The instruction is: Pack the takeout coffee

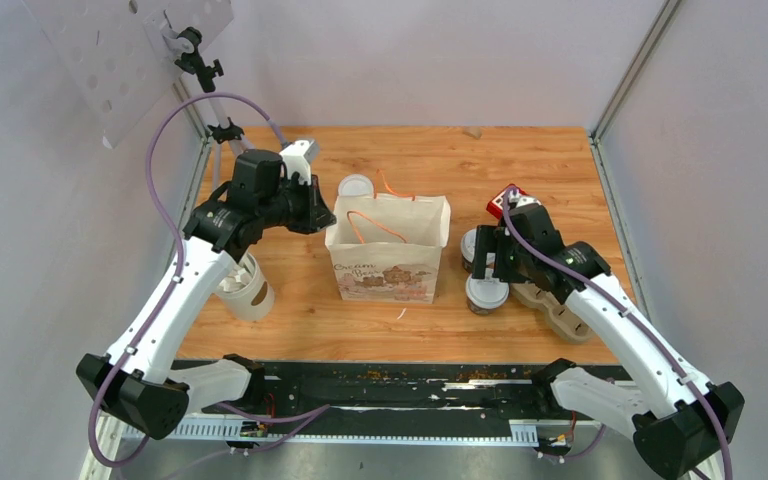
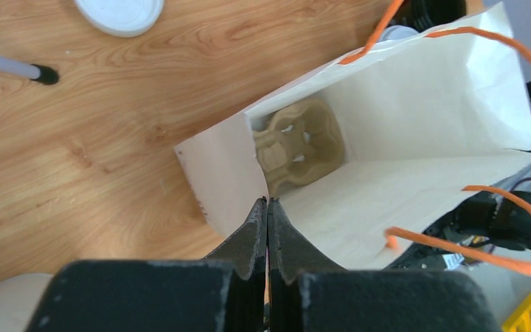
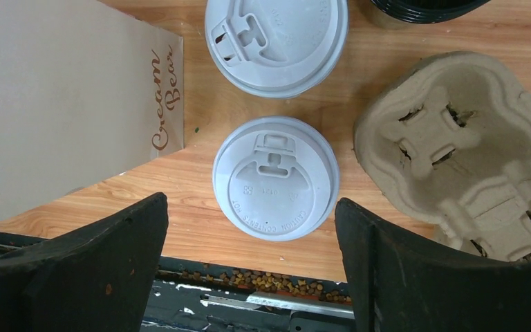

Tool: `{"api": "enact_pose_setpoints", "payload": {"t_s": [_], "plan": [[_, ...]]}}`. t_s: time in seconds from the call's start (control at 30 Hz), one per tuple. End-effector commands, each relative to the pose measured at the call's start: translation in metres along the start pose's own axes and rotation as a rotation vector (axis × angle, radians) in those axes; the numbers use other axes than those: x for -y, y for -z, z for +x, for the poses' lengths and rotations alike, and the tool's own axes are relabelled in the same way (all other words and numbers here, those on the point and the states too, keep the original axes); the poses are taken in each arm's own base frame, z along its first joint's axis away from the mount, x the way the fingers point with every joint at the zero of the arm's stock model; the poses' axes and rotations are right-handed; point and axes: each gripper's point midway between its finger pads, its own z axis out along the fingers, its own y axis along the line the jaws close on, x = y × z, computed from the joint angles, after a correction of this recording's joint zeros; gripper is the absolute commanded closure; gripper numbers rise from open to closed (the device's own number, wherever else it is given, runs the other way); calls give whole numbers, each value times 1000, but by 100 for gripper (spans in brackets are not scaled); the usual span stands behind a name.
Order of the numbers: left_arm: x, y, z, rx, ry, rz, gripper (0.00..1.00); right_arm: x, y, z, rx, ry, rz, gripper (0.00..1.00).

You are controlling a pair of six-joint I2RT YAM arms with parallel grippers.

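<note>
Two takeout coffee cups with white sip lids stand right of the paper bag (image 1: 390,262): a near cup (image 1: 487,293) (image 3: 275,178) and a far cup (image 1: 473,245) (image 3: 276,41). My right gripper (image 1: 487,268) (image 3: 250,207) hovers open over the near cup, its lid lying between and just ahead of the spread fingers (image 3: 104,263), which do not touch it. My left gripper (image 1: 320,215) (image 2: 268,202) is shut on the bag's left rim corner (image 2: 249,173). The bag stands open, with a pulp cup carrier (image 2: 301,142) at its bottom.
A second pulp carrier (image 1: 560,305) (image 3: 456,145) lies right of the cups. A lidless pale cup (image 1: 245,288) stands left of the bag, partly behind my left arm. A loose white lid (image 1: 356,186) (image 2: 119,12) lies behind the bag. A red item (image 1: 505,200) sits farther back.
</note>
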Motion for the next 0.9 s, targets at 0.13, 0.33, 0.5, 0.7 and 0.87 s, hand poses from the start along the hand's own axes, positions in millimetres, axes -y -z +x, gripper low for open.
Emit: {"api": "enact_pose_setpoints", "payload": {"t_s": [0.13, 0.33, 0.5, 0.7, 0.87], "plan": [[-13, 9, -12, 33, -70, -87, 100, -1, -16, -2, -20, 45, 1, 8], [-18, 3, -17, 35, -84, -106, 100, 5, -22, 6, -48, 54, 30, 5], [-6, 9, -26, 64, -95, -59, 88, 6, -27, 11, -68, 66, 32, 5], [7, 16, -27, 58, -106, 0, 52, 3, -32, 12, -72, 78, 15, 9], [4, 26, -29, 74, -119, -37, 33, 7, -34, 14, -73, 91, 28, 11]]}}
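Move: Below the open right hand is the nearer coffee cup, its middle roughly 9 cm down and 1 cm to the right. The second coffee cup stands about 10 cm ahead and 2 cm left, the empty cup carrier some 16 cm right, and the paper bag 20 cm left and 7 cm ahead. The left hand is shut on the bag's left rim; the bag's middle lies about 12 cm right and 13 cm below, with the white lid 20 cm ahead and 5 cm right. Sinking nearly straight down by about 4 cm, the right hand closes in on the nearer cup's lid, fingers kept wide and tipping slightly more downward. The left hand, pinching the bag's rim, eases it about 1.5 cm left and 1 cm forward, then opens to let go and rises some 2 cm, staying over the rim. ##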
